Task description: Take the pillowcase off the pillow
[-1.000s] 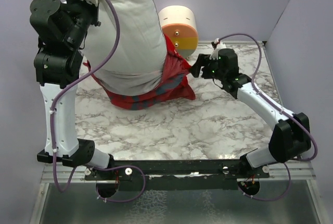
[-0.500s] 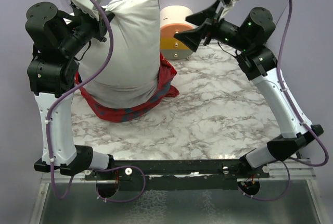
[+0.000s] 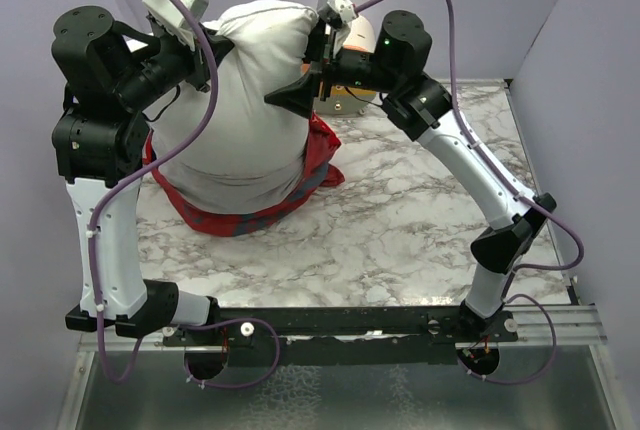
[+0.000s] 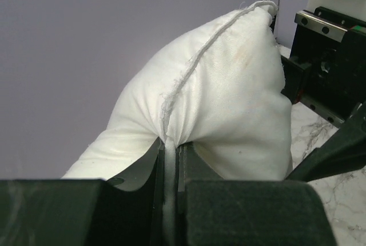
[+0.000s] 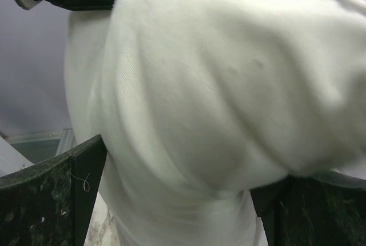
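The white pillow [image 3: 245, 100] hangs upright with its lower end on the table. My left gripper [image 3: 207, 48] is shut on the pillow's seamed top edge; in the left wrist view the seam [image 4: 170, 143] is pinched between the jaws. The red pillowcase [image 3: 255, 212] is bunched around the pillow's lower end, with a fold at the right [image 3: 322, 150]. My right gripper [image 3: 296, 96] is wide open against the pillow's upper right side. In the right wrist view the pillow [image 5: 217, 97] fills the gap between the spread fingers [image 5: 57, 200].
A cream-and-orange cylinder [image 3: 362, 26] stands at the back, mostly hidden behind my right arm. The marble table [image 3: 400, 220] is bounded by purple walls at the back and sides. My right arm spans from front right to back centre.
My right gripper has left the pillowcase near the table, risen, opened and swung left to the pillow's upper right side. My left gripper still holds the pillow up.
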Controlling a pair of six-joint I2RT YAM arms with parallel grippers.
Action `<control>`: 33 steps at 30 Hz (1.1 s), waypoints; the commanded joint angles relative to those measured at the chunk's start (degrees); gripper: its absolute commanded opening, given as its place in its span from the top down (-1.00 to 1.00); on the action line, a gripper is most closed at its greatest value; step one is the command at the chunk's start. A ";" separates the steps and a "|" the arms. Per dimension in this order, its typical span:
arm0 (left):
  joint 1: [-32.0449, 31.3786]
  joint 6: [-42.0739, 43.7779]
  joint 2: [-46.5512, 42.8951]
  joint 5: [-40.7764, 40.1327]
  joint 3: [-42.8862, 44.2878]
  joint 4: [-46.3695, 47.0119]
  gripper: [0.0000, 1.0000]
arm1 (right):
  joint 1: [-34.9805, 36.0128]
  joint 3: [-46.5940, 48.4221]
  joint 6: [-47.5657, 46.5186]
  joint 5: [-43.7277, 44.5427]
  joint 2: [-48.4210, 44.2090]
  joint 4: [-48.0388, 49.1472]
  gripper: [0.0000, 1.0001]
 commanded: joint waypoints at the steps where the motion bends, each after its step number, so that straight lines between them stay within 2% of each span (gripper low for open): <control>1: 0.10 -2.58 0.20 6.14 0.33 1.64 1.00 | 5.73 4.58 -5.32 2.29 3.19 -2.16 -0.99; 5: 0.01 -4.71 0.83 8.64 -0.49 2.12 1.00 | 8.69 4.26 -4.52 3.85 5.28 1.82 -0.99; 7: 0.01 -5.04 1.02 9.23 -0.65 2.08 1.00 | 9.02 3.45 -2.18 6.63 5.82 5.53 -0.76; 10: 0.01 -4.58 0.72 9.07 -0.79 2.04 1.00 | 9.02 0.54 1.17 12.02 5.28 11.64 -0.06; 13: -0.01 -2.99 0.07 7.82 -0.70 1.75 1.00 | 8.66 -1.80 2.22 18.35 3.79 15.17 0.91; 14: 0.01 -2.44 -0.18 6.91 -0.63 1.60 0.76 | 8.22 -3.17 3.07 21.23 2.87 15.83 0.98; 16: 0.01 0.11 -0.86 5.25 -0.05 0.10 -0.26 | 5.63 -6.96 6.51 22.33 0.62 18.80 0.99; 17: 0.01 1.27 -1.17 4.10 0.15 -0.80 -0.47 | 3.36 -9.52 9.35 21.93 -0.87 20.73 0.99; 18: -0.03 2.47 -1.65 2.45 0.00 -1.45 -0.54 | 0.80 -12.52 12.42 21.38 -2.39 23.23 0.98; 20: 0.01 5.16 -2.80 -0.90 -1.32 -2.96 -0.61 | -5.78 -20.71 19.71 19.48 -7.18 30.68 0.99; 23: -0.03 9.28 -4.92 -5.69 -5.79 -4.83 -0.64 | -13.06 -31.75 25.03 15.40 -11.94 41.26 0.99; 28: 0.01 13.39 -9.86 -10.29 -15.69 -4.58 -0.64 | -20.98 -43.13 29.10 7.43 -16.32 49.23 0.98; 33: 0.10 15.76 -15.24 -12.34 -28.69 -4.32 -0.60 | -25.79 -50.73 33.95 2.88 -18.21 55.10 0.99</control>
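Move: Your left gripper still pinches a top corner of the bare pillow; the upper side of the pillow, which the right is to grip, lies about 6 cm to its right, 3 cm ahead and 5 cm lower. From the open right gripper that bulge is some 5 cm to the left, straight level. The red pillowcase hangs around the pillow's foot, 17 cm left and about 42 cm below the right hand. The orange box stands roughly 27 cm ahead, 10 cm right and 36 cm below. Push the open right gripper about 5 cm left over the pillow's upper side, shut it on the cloth, then let go with the left fingers. Haul right some 22 cm and forward about 10, sinking a little while turning the wrist clockwise and rolling its left side up. Drop the emptied left gripper about 8 cm, easing it left, fingers wide. ##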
